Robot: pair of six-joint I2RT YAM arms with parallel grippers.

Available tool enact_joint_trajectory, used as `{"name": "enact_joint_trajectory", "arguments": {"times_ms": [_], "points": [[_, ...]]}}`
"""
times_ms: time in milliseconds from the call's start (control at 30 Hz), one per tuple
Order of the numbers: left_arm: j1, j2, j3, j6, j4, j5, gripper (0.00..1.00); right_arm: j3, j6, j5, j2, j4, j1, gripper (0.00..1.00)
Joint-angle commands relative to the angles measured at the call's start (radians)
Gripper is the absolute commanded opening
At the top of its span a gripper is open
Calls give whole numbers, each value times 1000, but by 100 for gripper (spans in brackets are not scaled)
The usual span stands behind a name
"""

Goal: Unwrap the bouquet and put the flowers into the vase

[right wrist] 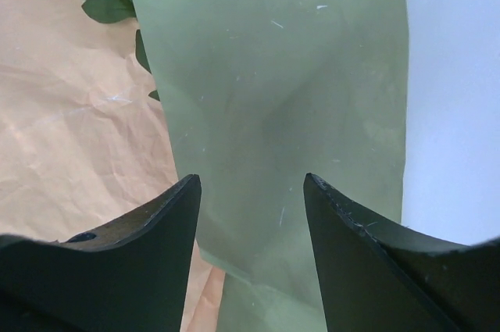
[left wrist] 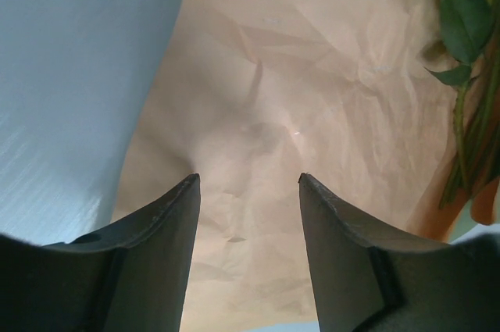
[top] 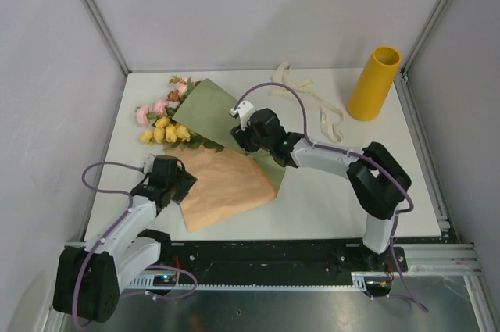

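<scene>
The bouquet lies left of centre with its ribbon off. Its paper is spread partly open, with the peach inside (top: 226, 183) toward me and an olive-green flap (top: 207, 113) folded over the stems. Pink, yellow and brown flowers (top: 164, 119) poke out at the far left. Green stems (left wrist: 462, 137) and leaves (right wrist: 105, 0) show at the paper's edge. My left gripper (top: 176, 180) (left wrist: 248, 178) hangs open over the peach paper with nothing between its fingers. My right gripper (top: 248, 138) (right wrist: 251, 180) stands open over the green flap (right wrist: 273, 90). The yellow vase (top: 374, 82) stands upright at the far right.
The cream ribbon (top: 316, 101) lies loose on the white table (top: 336, 191) between the bouquet and the vase. Grey walls and metal posts close in the table on three sides. A black rail runs along the near edge by the arm bases.
</scene>
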Motion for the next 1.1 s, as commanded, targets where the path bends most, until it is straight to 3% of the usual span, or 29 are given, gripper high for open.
{"name": "enact_joint_trajectory", "arguments": {"times_ms": [0,467,667,767,933,1067], "points": [[18,10,-34,-61,50,-19,58,64,-108,31,62,38,29,62],[40,-3,-75,-88,49,-21,58,112,-241,234,166,87,127,64],[42,-13,-85,-90,50,-28,58,131,-280,339,201,124,128,57],[43,-11,-85,-85,48,-33,58,140,-279,359,210,136,119,45],[44,-23,-94,-86,39,-44,58,173,-295,436,223,176,98,12],[48,-47,-96,-87,22,-64,59,231,-256,459,231,163,53,5]]}}
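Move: The green wrap's free left edge is just past the right hand: about 1 cm ahead, 3 cm to its left and 4 cm below. The yellow flowers sit some 7 cm ahead and 20 cm left, 9 cm lower; the tan wrap's middle is about 11 cm back, 4 cm left and 11 cm down. From the left hand, that green edge is roughly 14 cm ahead, 13 cm right and 5 cm up, while the tan wrap's left part lies right beneath its open fingers. Lower the right gripper about 4 cm while easing it some 3 cm left to the green wrap's free edge, then shut the fingers on that edge. As they close, draw it forward about 5 cm, slightly right and up, the fingers swinging clockwise to point more forward. Let the left gripper settle 1 cm, then keep its open fingers on the tan wrap. ##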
